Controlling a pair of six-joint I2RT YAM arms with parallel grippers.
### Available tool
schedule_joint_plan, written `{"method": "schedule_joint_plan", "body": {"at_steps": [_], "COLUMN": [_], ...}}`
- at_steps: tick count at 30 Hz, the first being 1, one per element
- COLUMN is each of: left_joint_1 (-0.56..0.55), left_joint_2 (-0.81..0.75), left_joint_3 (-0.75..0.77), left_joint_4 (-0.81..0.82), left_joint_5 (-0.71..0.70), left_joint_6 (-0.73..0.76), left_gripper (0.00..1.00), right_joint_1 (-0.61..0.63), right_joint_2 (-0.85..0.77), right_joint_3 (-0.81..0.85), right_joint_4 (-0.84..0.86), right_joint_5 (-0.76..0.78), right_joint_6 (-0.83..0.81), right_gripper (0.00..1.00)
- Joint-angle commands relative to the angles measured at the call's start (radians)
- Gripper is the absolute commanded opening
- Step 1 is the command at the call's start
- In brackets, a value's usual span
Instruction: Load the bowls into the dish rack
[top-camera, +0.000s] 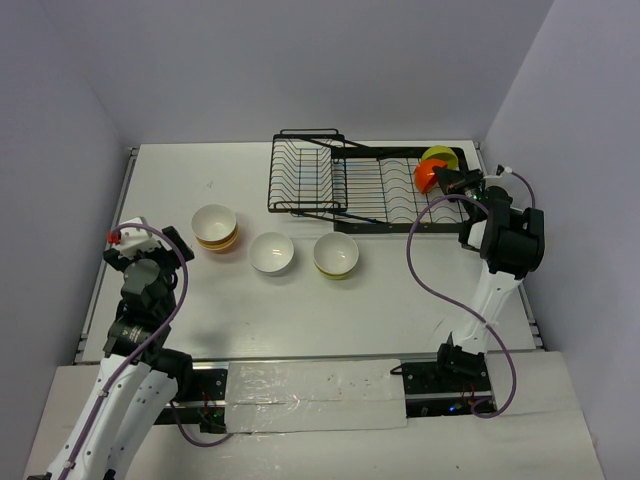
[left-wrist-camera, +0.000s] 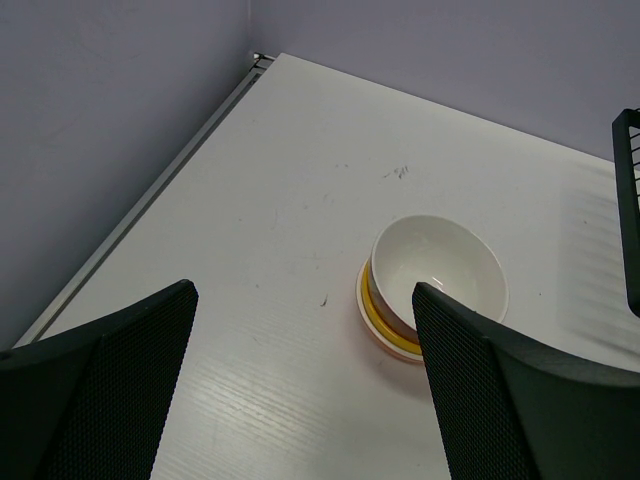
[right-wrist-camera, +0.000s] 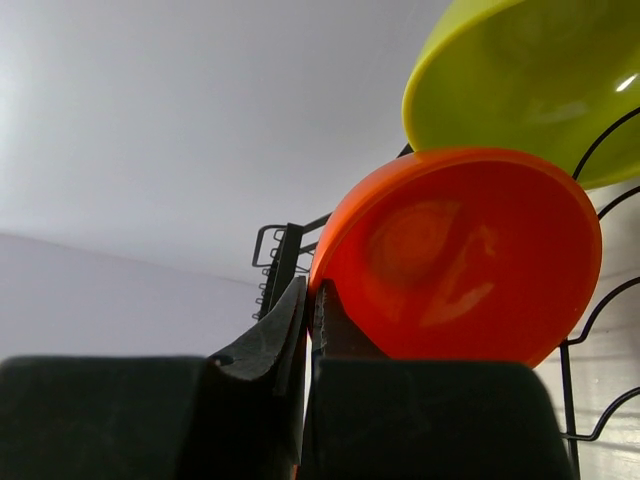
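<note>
The black wire dish rack (top-camera: 340, 185) stands at the back of the table. At its right end a lime-green bowl (top-camera: 438, 157) (right-wrist-camera: 530, 80) stands on edge among the prongs, with an orange bowl (top-camera: 426, 176) (right-wrist-camera: 470, 260) just in front of it. My right gripper (top-camera: 447, 182) (right-wrist-camera: 312, 300) is shut on the orange bowl's rim. On the table sit a stack of bowls (top-camera: 215, 227) (left-wrist-camera: 440, 270) with a white inside, a white bowl (top-camera: 271, 252) and a white bowl nested in a yellow-green one (top-camera: 336, 255). My left gripper (top-camera: 165, 243) (left-wrist-camera: 305, 385) hangs open and empty, short of the stack.
Grey walls close in the table on the left, back and right. The rack's left end (left-wrist-camera: 628, 200) shows at the right edge of the left wrist view. A purple cable (top-camera: 430, 270) loops off the right arm over the table.
</note>
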Motion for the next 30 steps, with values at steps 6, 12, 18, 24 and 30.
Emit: {"method": "schedule_joint_plan", "body": {"at_steps": [6, 12, 18, 24, 30], "left_joint_1": [-0.002, -0.002, -0.002, -0.002, -0.002], "left_joint_2": [-0.009, -0.011, -0.017, -0.023, -0.023], "left_joint_3": [0.013, 0.013, 0.013, 0.012, 0.013], "left_joint_4": [0.015, 0.015, 0.014, 0.014, 0.017], "left_joint_5": [-0.005, -0.002, -0.001, 0.002, 0.007], "left_joint_6": [0.019, 0.021, 0.021, 0.021, 0.017], "left_gripper": [0.94, 0.94, 0.94, 0.94, 0.95], "right_joint_1": [-0.005, -0.005, -0.005, -0.005, -0.004], "right_joint_2": [0.000, -0.016, -0.034, -0.077, -0.128], "right_joint_3": [0.009, -0.011, -0.027, -0.046, -0.065], "right_joint_4": [0.105, 0.064, 0.016, -0.037, -0.080], "right_joint_5": [0.062, 0.091, 0.124, 0.145, 0.153], "right_joint_6": [-0.011, -0.040, -0.067, -0.118, -0.162], "right_gripper": [0.00, 0.08, 0.18, 0.25, 0.38]}}
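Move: The right hand still holds the orange bowl by its rim; the rack slot for it lies about 1 cm ahead and 5 cm below that hand. The green bowl already racked sits roughly 6 cm ahead and 4 cm below, and the rack's right edge some 7 cm to the right, 1 cm back and 6 cm below. From the left hand the slot is about 25 cm ahead, 65 cm right and 13 cm lower. The right hand eases the orange bowl about 2 cm right, then sinks 2 cm, opening partway to release it. ##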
